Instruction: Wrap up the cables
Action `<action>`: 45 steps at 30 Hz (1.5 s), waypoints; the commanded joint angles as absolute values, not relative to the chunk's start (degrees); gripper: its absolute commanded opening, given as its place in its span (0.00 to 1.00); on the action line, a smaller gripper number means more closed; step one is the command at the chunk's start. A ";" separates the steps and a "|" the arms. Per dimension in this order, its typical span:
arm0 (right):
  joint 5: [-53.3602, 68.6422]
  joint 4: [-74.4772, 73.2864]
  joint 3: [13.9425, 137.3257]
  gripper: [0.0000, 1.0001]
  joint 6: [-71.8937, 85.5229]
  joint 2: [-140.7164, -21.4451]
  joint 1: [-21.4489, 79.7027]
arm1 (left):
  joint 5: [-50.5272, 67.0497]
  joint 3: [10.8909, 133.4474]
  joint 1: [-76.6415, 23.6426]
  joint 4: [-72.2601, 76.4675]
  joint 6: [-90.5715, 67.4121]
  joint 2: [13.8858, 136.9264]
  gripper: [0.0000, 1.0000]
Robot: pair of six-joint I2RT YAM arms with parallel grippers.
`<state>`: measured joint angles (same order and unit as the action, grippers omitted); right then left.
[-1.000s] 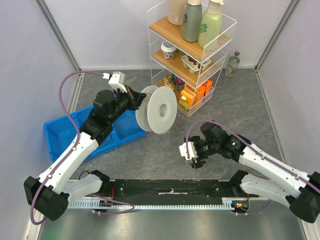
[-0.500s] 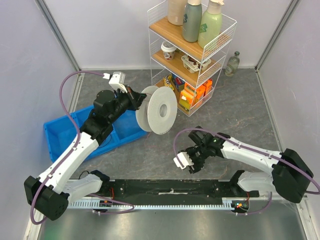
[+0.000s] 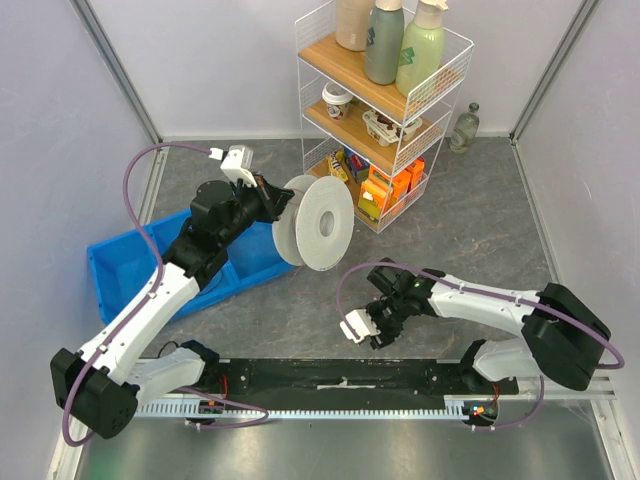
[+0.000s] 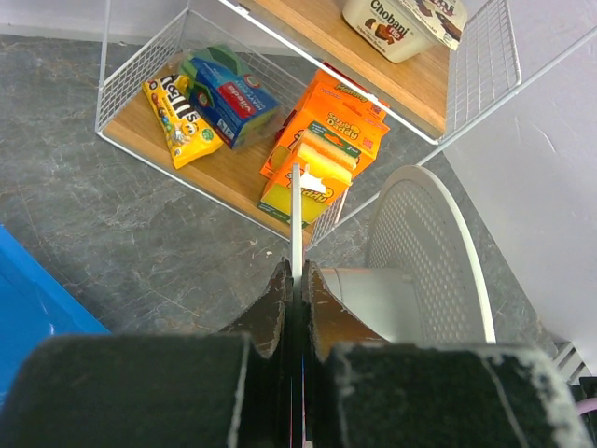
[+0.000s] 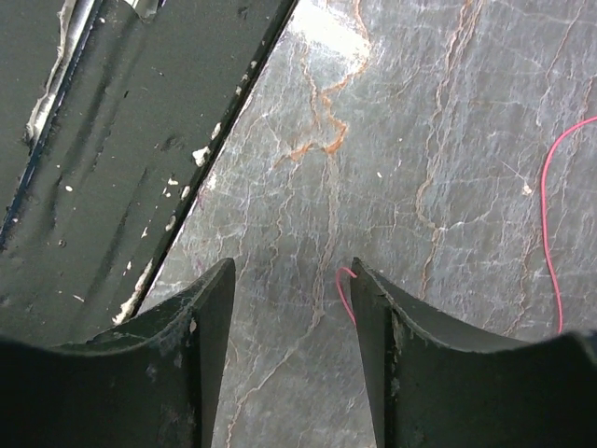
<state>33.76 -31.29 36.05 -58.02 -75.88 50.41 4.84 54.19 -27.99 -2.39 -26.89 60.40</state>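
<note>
A white cable spool (image 3: 318,222) is held up in the air above the table. My left gripper (image 3: 283,200) is shut on the thin rim of one spool flange (image 4: 296,210); the hub (image 4: 368,297) and the perforated far flange (image 4: 431,252) show to its right. My right gripper (image 5: 292,280) hangs open just above the grey table near the front, also seen from above (image 3: 372,328). A thin red cable (image 5: 550,224) lies on the table; its curled end (image 5: 343,291) sits between the jaws beside the right finger, ungripped.
A blue bin (image 3: 120,270) sits under the left arm. A wire shelf rack (image 3: 385,110) with bottles, a cup and snack packs stands behind the spool, a glass bottle (image 3: 465,128) to its right. A black strip (image 5: 112,121) runs along the near edge.
The right arm has moved down and slightly toward the near edge, and its jaws have narrowed around the red cable's end. The left arm still holds the spool in place.
</note>
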 commanded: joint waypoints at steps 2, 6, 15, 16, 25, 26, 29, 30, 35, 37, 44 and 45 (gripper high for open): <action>32.61 -29.53 38.67 0.59 -57.40 -77.08 51.59 | 5.71 54.84 -27.95 3.96 -27.07 59.94 0.02; 31.64 -29.36 39.11 0.54 -57.13 -78.05 52.21 | 5.80 54.76 -27.95 3.96 -27.07 59.94 0.01; 31.03 -29.35 39.81 0.39 -56.69 -79.45 52.38 | 5.80 54.40 -27.95 3.96 -27.07 59.77 0.02; 31.03 -29.27 39.90 0.37 -56.78 -79.63 52.38 | 5.63 54.40 -28.04 3.96 -26.98 59.68 0.02; 30.41 -28.92 40.17 0.25 -56.43 -80.16 52.38 | 5.80 54.32 -27.95 3.87 -26.89 59.59 0.01; 30.32 -28.83 40.25 0.21 -56.16 -80.24 52.38 | 5.80 54.32 -27.95 3.78 -26.81 59.59 0.02; 30.06 -28.39 40.25 0.07 -55.81 -80.42 52.38 | 5.89 54.14 -27.95 3.78 -26.81 59.59 0.02; 29.97 -28.30 40.25 0.01 -55.64 -80.33 52.38 | 5.98 54.14 -27.95 3.78 -26.81 59.59 0.02; 31.90 -26.20 39.81 0.00 -53.09 -77.62 52.38 | 4.58 55.28 -27.95 1.15 -25.93 60.55 0.02; 33.65 -25.93 41.39 0.00 -50.64 -75.51 52.56 | 3.26 55.81 -27.95 0.35 -25.49 60.82 0.01; 37.61 -33.83 54.29 0.00 -45.10 -67.95 58.17 | -9.04 62.83 -28.04 -9.04 -25.31 64.94 0.02; 37.70 -34.45 56.32 0.00 -44.22 -67.16 59.40 | -10.01 63.71 -28.04 -9.84 -25.40 65.65 0.02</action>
<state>33.21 -31.44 47.48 -48.97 -72.05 55.86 -1.98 56.55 -28.03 -8.73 -26.48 63.81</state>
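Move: About 1 cm ahead of the open right fingers, 1 cm to their left and 1 cm below lies the thin red cable's end on the table. The table's near edge is some 5 cm back, straight behind that hand; the blue bin's middle is roughly 15 cm ahead and 32 cm left, about level in height. The reel hangs about 23 cm ahead, 8 cm left and 24 cm up. From the left hand, the cable end is about 21 cm back, 13 cm right and 29 cm down. Closing slowly from over half open to shut, the right fingers pinch the cable end while easing about 1 cm forward and slightly left and down. Then they lift quickly, about 8 cm up and 5 cm left, towards the reel, the fingertips tilting up some 10 degrees. The left hand keeps its pinch on the reel's flange and at the last sinks about 3 cm, also going forward and left and turning slightly counter-clockwise. ##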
